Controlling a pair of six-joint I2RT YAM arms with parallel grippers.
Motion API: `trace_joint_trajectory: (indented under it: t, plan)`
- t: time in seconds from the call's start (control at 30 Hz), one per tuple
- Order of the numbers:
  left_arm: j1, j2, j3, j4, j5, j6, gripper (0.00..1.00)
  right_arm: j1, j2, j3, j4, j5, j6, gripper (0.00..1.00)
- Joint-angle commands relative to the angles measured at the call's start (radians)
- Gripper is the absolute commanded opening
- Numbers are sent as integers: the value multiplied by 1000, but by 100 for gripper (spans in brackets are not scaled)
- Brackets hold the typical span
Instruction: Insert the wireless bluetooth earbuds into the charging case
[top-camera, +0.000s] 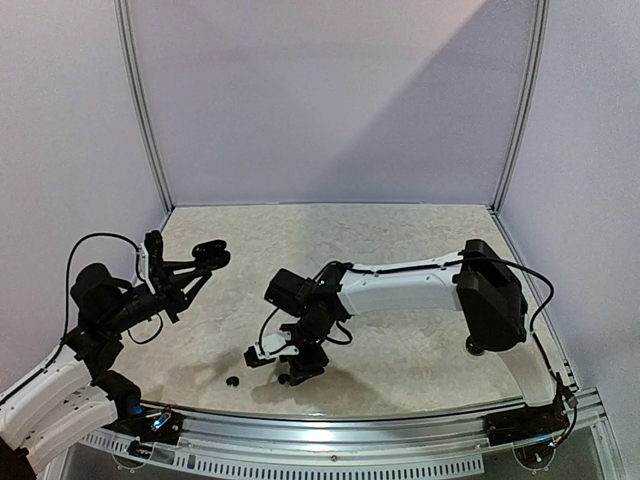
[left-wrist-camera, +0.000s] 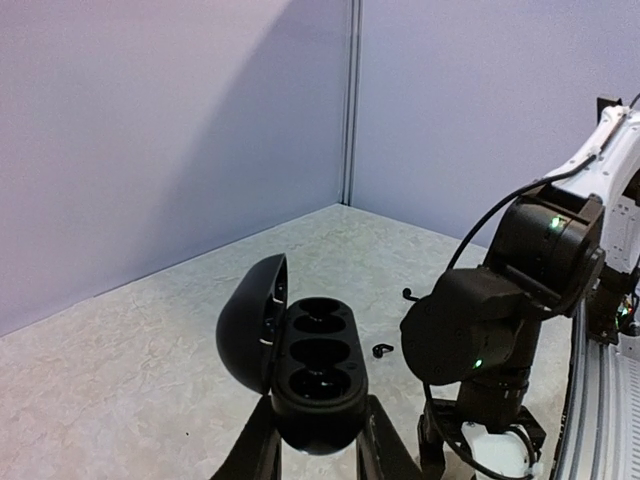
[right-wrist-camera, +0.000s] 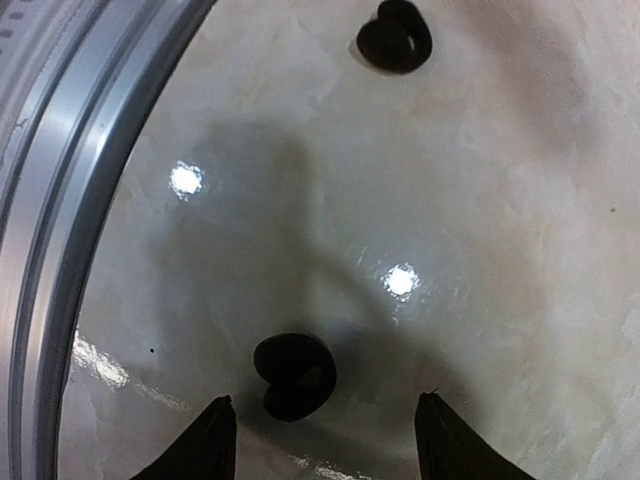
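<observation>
My left gripper (left-wrist-camera: 318, 432) is shut on the black charging case (left-wrist-camera: 320, 372) and holds it above the table. The case's lid (left-wrist-camera: 248, 322) stands open to the left, and its dark wells show nothing inside. In the top view the case (top-camera: 211, 254) hangs at the left. My right gripper (right-wrist-camera: 325, 432) points down at the table with its jaws open. A black earbud (right-wrist-camera: 294, 375) lies between its fingertips (right-wrist-camera: 207, 438), untouched. A second black earbud (right-wrist-camera: 394, 37) lies further off, and shows on the table (top-camera: 233, 381) left of the right gripper (top-camera: 300, 372).
The metal rail (right-wrist-camera: 60, 200) of the table's near edge runs close beside the right gripper. In the left wrist view the right arm (left-wrist-camera: 500, 320) fills the right side, with two small black earbuds (left-wrist-camera: 382, 350) (left-wrist-camera: 409, 294) on the marbled table beside it.
</observation>
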Motion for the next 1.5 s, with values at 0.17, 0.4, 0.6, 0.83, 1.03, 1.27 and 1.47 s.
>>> trace_joint_trajectory:
  t: [0.17, 0.4, 0.6, 0.83, 1.03, 1.27, 1.47]
  plan:
    - [14, -5, -23, 13, 20, 28, 0, 15, 66, 44, -56, 0, -66, 52]
    - [15, -10, -27, 23, 19, 32, 0, 27, 103, 94, -102, -18, -88, 47]
    - [15, -9, -28, 29, 18, 33, 0, 28, 125, 123, -128, -32, -97, 41]
    - [15, -6, -30, 27, 20, 42, 0, 28, 131, 133, -137, -33, -114, 23]
    - [15, 0, -31, 29, 18, 44, 0, 28, 117, 104, -86, -1, -93, 17]
    - [15, 11, -32, 30, 16, 47, 0, -11, 28, -68, 124, 241, 31, 16]
    - [15, 16, -32, 31, 20, 51, 0, -101, -114, -241, 183, 407, 149, 15]
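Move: The black earbud to be gripped lies almost between the right fingertips, about 1 cm left of the hand point and 1 cm below. The second black earbud sits some 11 cm to the hand's left, level with it fore and aft; a hooked earbud lies about 17 cm ahead and 15 cm to the right. From the left hand, which holds the case, the earbud to be gripped is roughly 7 cm back, 11 cm right and 23 cm below. The right hand eases 1 cm left, pinches the black earbud, then takes it about 4 cm forward, nearly level. ##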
